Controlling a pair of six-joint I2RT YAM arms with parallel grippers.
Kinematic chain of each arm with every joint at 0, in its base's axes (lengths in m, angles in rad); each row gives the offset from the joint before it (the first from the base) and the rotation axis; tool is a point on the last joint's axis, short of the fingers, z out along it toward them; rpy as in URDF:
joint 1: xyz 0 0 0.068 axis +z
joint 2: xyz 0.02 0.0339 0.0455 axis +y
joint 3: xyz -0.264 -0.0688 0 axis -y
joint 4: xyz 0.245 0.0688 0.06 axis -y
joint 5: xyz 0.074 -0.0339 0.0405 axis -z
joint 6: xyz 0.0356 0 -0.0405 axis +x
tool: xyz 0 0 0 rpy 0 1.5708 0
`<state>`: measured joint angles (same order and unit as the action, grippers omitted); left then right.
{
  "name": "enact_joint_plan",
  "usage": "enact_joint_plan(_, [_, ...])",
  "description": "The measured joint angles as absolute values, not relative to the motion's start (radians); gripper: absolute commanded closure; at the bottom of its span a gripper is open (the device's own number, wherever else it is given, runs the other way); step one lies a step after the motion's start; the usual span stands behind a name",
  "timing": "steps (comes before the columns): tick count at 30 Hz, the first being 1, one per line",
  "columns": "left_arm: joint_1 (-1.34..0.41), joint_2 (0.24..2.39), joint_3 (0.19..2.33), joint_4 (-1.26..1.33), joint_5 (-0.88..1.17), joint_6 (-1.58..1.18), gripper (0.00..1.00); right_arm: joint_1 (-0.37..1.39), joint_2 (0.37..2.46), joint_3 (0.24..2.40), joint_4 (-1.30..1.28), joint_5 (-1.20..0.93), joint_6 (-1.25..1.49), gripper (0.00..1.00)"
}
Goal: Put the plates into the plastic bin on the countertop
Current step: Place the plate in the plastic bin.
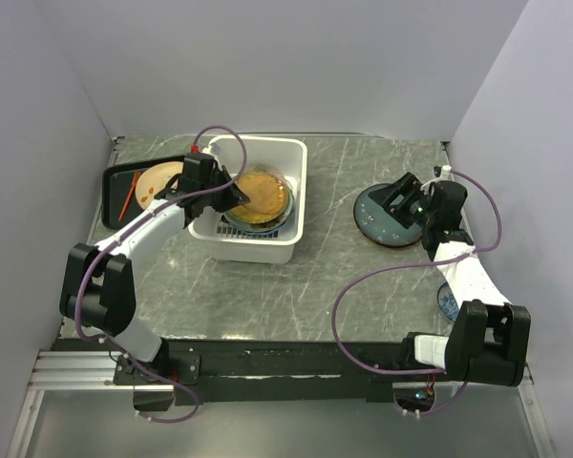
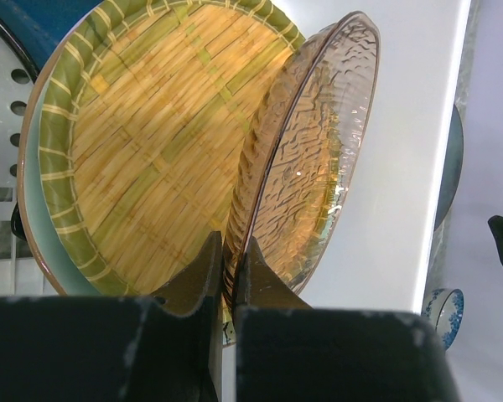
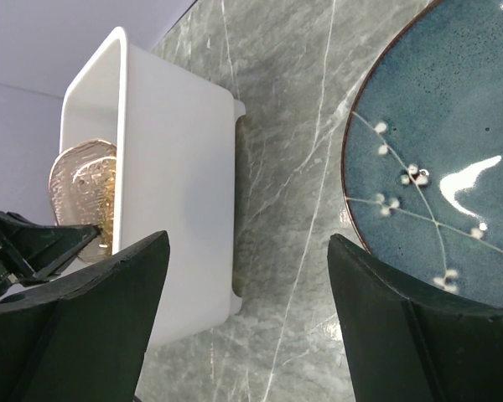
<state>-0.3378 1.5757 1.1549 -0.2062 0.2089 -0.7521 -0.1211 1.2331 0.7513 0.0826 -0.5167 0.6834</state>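
Observation:
My left gripper [image 2: 230, 247] is shut on the rim of a see-through amber plate [image 2: 310, 159], holding it on edge, tilted, inside the white plastic bin [image 1: 291, 205]. Under it in the bin lies a yellow woven-look plate [image 2: 151, 142] on a pale green plate [image 2: 40, 209]; a blue plate [image 2: 42, 21] shows behind them. My right gripper [image 3: 247, 239] stands open above the edge of a large dark teal plate [image 3: 453, 134], well right of the bin, with nothing between its fingers. In the top view the left gripper [image 1: 229, 194] is over the bin.
A black tray [image 1: 115, 186] left of the bin carries an orange dotted plate [image 1: 158, 183] and a red stick. A small blue-patterned plate [image 1: 447, 301] lies by the right arm. White walls close in the back and both sides.

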Motion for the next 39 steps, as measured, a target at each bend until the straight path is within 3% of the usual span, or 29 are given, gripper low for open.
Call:
enact_joint_plan(9, [-0.335,1.576,1.155,-0.207,0.209,-0.744,0.98,-0.120,1.234,0.751,0.083,-0.517,0.687,0.18])
enact_joint_plan(12, [-0.335,1.576,1.155,-0.208,0.208,-0.743,0.88,-0.120,1.234,0.751,0.083,-0.517,0.687,0.18])
enact_joint_plan(16, [-0.335,1.576,1.155,-0.208,0.208,-0.736,0.65,-0.120,1.234,0.751,0.083,-0.517,0.687,0.18])
enact_joint_plan(23, [-0.335,1.576,1.148,-0.218,0.204,-0.720,0.50,-0.114,1.234,0.751,0.083,-0.517,0.687,0.18])
enact_joint_plan(30, [-0.335,1.552,1.136,-0.235,0.184,-0.719,0.16,-0.113,1.234,0.751,0.083,-0.517,0.687,0.18])
enact_joint_plan(33, [-0.335,1.503,1.131,-0.259,0.157,-0.713,0.09,-0.113,1.234,0.751,0.083,-0.517,0.688,0.18])
enact_joint_plan(39, [-0.334,1.401,1.131,-0.289,0.098,-0.685,0.04,-0.109,1.234,0.751,0.083,-0.516,0.690,0.18])
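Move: The left hand's shut fingers hold the clear patterned plate by its near-left rim inside the bin; the woven plate on the stack, where it is to lie, has its middle about 5 cm right, 2 cm ahead and 4 cm below. The tan plate sits roughly 21 cm left and 3 cm ahead, some 12 cm lower. From the idle right hand, the woven plate is about 34 cm left, 1 cm back and 7 cm below. The left fingers let go of the clear plate's rim over the woven plate: the hand first stays in place, then opens from nearly shut to almost fully wide while easing down under 1 cm. Opened, it draws up and away from the stack, climbing about 5 cm from its lowest point, and shifts some 3 cm left and 2 cm back. ##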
